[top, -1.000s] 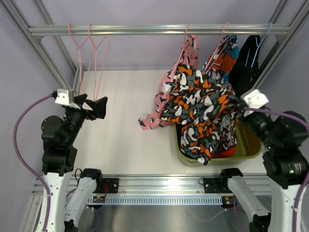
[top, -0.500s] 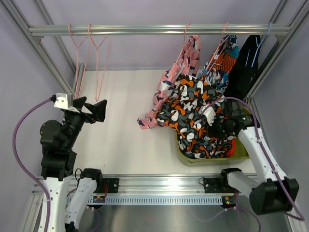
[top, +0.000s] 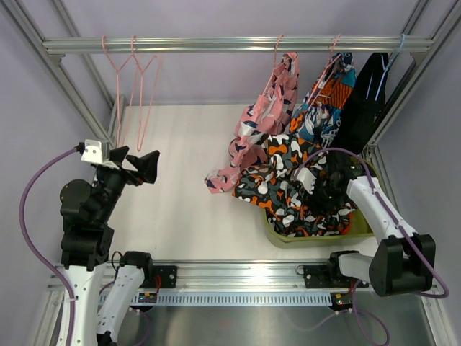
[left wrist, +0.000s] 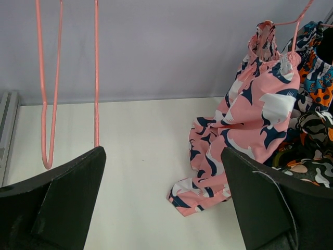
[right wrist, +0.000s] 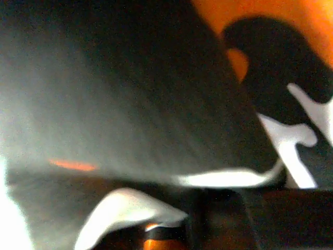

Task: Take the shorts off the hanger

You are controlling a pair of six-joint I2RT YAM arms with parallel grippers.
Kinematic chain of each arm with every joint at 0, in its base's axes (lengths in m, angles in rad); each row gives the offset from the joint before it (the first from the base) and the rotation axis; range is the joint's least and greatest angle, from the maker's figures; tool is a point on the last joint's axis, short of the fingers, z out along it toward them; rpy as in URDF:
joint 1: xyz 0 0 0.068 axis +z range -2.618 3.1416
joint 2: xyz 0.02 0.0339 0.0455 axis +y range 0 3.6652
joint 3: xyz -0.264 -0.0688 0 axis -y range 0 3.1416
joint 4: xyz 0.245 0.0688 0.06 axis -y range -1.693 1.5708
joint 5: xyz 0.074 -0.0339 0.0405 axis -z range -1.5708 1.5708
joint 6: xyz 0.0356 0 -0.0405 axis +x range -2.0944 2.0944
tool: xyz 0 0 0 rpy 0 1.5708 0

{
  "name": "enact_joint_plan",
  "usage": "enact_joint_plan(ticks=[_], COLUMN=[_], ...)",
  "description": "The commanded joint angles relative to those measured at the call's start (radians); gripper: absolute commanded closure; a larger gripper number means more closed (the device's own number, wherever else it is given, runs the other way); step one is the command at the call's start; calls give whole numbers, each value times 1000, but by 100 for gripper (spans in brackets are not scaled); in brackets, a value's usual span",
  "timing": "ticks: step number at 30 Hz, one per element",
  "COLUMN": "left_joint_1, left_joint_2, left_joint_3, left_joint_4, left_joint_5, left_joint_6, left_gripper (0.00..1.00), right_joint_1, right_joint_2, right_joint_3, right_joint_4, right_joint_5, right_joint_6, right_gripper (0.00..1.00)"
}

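My right gripper (top: 324,189) is low over the yellow-green bin (top: 362,229), its fingers buried in the orange-black-white camouflage shorts (top: 284,184), which drape over the bin's left rim. That cloth fills the blurred right wrist view (right wrist: 291,104). Pink shorts with navy-white print (top: 263,122) hang on a pink hanger, their lower end lying on the table; they also show in the left wrist view (left wrist: 260,114). Teal-orange-navy shorts (top: 328,94) and black shorts (top: 367,90) hang to their right. My left gripper (top: 137,166) is open and empty, raised at the left (left wrist: 164,208).
Two empty pink hangers (top: 133,79) hang from the top rail (top: 216,45) at the left, just beyond my left gripper; they also show in the left wrist view (left wrist: 52,104). Slanted frame posts stand at both sides. The white table (top: 180,158) lies below.
My right arm has come down and left, lowering the camouflage shorts from mid-air into the bin. The left arm has barely moved.
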Motion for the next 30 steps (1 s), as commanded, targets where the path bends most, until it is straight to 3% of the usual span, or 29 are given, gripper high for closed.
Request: enact_joint_plan(ticks=[1, 2, 4, 8, 12, 14, 16, 17, 20, 24, 30], left_joint_1=[4, 4, 4, 4, 4, 4, 4, 4, 4, 4, 4], left_joint_2=[16, 18, 24, 33, 42, 42, 44, 45, 42, 19, -31], left_joint_3=[23, 25, 25, 17, 20, 19, 14, 14, 22, 9, -26], left_joint_4=[30, 30, 33, 55, 62, 67, 70, 72, 62, 55, 47], left_joint_5=[-13, -13, -15, -10, -1, -1, 5, 7, 16, 14, -1], left_joint_6=[21, 24, 27, 26, 27, 27, 22, 22, 15, -11, -45], left_gripper=[1, 1, 1, 1, 1, 1, 1, 1, 1, 1, 1], right_joint_1=[-5, -5, -7, -8, -8, -5, 2, 22, 183, 330, 389], right_joint_2=[-102, -128, -179, -173, -142, -135, -150, -162, -184, -149, -81], right_joint_3=[154, 191, 292, 474, 615, 645, 599, 561, 428, 369, 306], right_joint_4=[-182, -203, -279, -404, -386, -314, -83, 115, 290, 364, 481], right_joint_5=[-69, -117, -146, -194, -284, -371, -398, -336, -191, -119, 51], right_joint_6=[-111, -116, -149, -179, -122, -46, 105, 157, 105, 10, -90], right_gripper=[48, 35, 28, 25, 22, 1, 1, 0, 1, 1, 1])
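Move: The camouflage shorts' flap, draped out over the basket's left rim, lies about 20 cm left and 14 cm ahead of the right hand, some 5 cm higher. The basket's middle is roughly at that hand; the hanging pink shorts are about 25 cm ahead, 21 cm left and 20 cm up. From the left hand, the flap is some 36 cm right, 10 cm ahead and 26 cm below. Opening fully, the right hand leaves the camouflage shorts, rising some 20 cm, then left-forward towards their overhanging flap. ##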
